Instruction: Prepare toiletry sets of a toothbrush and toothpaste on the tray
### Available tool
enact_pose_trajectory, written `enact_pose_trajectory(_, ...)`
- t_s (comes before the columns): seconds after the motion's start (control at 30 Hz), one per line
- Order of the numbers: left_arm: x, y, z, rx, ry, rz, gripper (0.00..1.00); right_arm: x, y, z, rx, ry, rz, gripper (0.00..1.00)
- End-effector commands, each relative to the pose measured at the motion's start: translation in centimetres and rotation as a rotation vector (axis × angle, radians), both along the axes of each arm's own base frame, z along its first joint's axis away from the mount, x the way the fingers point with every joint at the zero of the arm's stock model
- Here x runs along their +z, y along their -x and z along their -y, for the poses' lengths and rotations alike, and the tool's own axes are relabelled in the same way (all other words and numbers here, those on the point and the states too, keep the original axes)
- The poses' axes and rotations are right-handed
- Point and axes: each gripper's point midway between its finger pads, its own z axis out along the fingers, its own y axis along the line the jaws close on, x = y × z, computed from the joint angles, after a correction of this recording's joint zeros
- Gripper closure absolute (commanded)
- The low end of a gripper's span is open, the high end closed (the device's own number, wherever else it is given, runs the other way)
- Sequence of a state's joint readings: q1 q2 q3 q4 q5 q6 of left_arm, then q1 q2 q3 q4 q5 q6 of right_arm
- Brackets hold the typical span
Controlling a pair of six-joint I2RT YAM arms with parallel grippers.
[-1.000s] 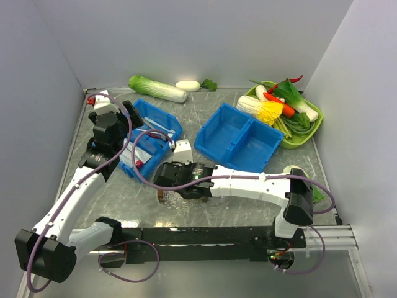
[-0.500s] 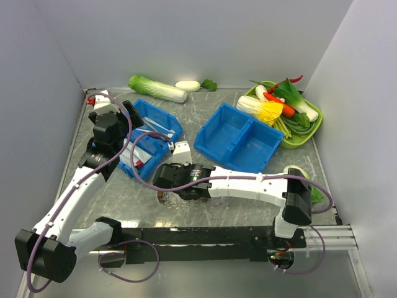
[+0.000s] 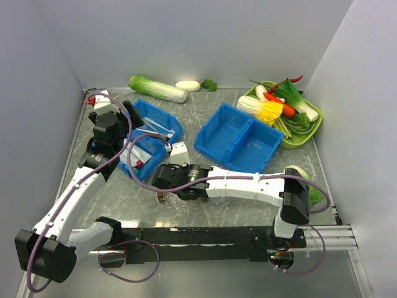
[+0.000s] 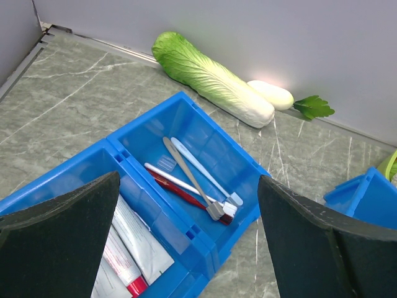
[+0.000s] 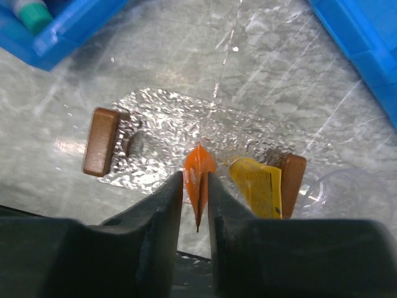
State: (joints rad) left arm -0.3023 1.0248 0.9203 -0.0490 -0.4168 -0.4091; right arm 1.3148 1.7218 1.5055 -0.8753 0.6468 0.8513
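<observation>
The clear bumpy tray (image 5: 155, 121) with brown end handles lies on the table under my right gripper (image 5: 196, 181). That gripper is opening round an orange toothpaste tube (image 5: 200, 164), held on edge just over the tray. A yellow toothpaste tube (image 5: 257, 186) lies in the tray by the right handle. Seen from above, the right gripper (image 3: 182, 180) hangs over the tray (image 3: 160, 197). My left gripper (image 4: 189, 186) stands wide open above a blue bin (image 4: 208, 248). Several toothbrushes (image 4: 192, 174) lie in its far compartment and toothpaste tubes (image 4: 133, 242) in its near one.
A second blue two-part bin (image 3: 239, 136) stands right of centre. A green tray of vegetables (image 3: 307, 127) fills the back right corner. A napa cabbage (image 3: 157, 88) and a white radish (image 3: 187, 85) lie along the back wall. A clear round dish (image 5: 347, 192) sits near the tray.
The right arm has shifted slightly left over the tray, and its jaws have eased apart a little round the orange tube. The left arm has not moved.
</observation>
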Motion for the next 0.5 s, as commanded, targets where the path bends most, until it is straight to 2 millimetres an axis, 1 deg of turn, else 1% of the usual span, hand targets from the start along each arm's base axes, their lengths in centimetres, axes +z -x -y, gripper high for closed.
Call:
enact_pose_trajectory(0.0,1.5,-0.1,-0.1,0.005,0.018,0.052,0.04,1.0,-0.4,-0.6,-0.003,-0.013,0.017,0.62)
enact_pose_trajectory(0.03,1.6,-0.1,0.0,0.004,0.018,0.053,0.04,1.2,-0.5,-0.6,0.003,-0.013,0.021,0.58)
enact_pose_trajectory(0.13,1.7,-0.1,-0.1,0.004,0.021,0.056,0.04,1.8,-0.5,-0.7,0.016,-0.025,0.030,0.53)
enact_pose_trajectory(0.27,1.8,0.0,0.0,-0.002,0.023,0.056,0.04,3.3,-0.6,-0.8,0.043,-0.050,0.054,0.48)
enact_pose_trajectory(0.3,1.7,0.0,0.1,-0.003,0.025,0.054,0.03,4.2,-0.6,-1.1,0.053,-0.078,0.067,0.47)
enact_pose_trajectory(0.33,1.7,0.0,0.1,-0.004,0.027,0.054,0.04,4.5,-0.6,-1.1,0.074,-0.073,0.078,0.43)
enact_pose_trajectory(0.37,1.7,0.0,0.1,-0.007,0.028,0.051,0.03,4.9,-0.6,-1.1,0.082,-0.078,0.087,0.42)
enact_pose_trajectory(0.4,1.7,0.0,0.2,-0.008,0.032,0.050,0.03,5.8,-0.7,-1.1,0.088,-0.102,0.099,0.39)
enact_pose_trajectory(0.43,1.7,0.1,0.3,-0.011,0.034,0.050,0.04,6.4,-0.7,-1.1,0.106,-0.101,0.112,0.34)
enact_pose_trajectory(0.47,1.5,0.1,0.3,-0.012,0.033,0.043,0.03,7.4,-0.7,-0.8,0.113,-0.121,0.124,0.32)
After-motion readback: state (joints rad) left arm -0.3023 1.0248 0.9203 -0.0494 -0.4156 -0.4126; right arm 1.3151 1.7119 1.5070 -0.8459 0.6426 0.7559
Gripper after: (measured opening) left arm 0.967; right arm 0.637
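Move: Right beneath the right hand, its middle roughly 3 cm below the hand point, is the orange toothpaste tube on the tray, between the parted fingers. The yellow tube is about 4 cm to its right, level with it. The tray's handles lie some 8 cm to either side, and the clear cup about 12 cm right and 2 cm back. From the left hand the orange tube is roughly 19 cm back, 21 cm right and 17 cm below. Spreading its already parted fingers from about a third to nearly two-thirds open, the right hand leaves the orange tube's sides free. It stays almost in place over the tray, dipping a few millimetres before starting upward at the end, about 1 cm from its lowest point, with a slight counter-clockwise turn. The right-side finger comes close to the yellow tube; whether it touches can't be seen. ##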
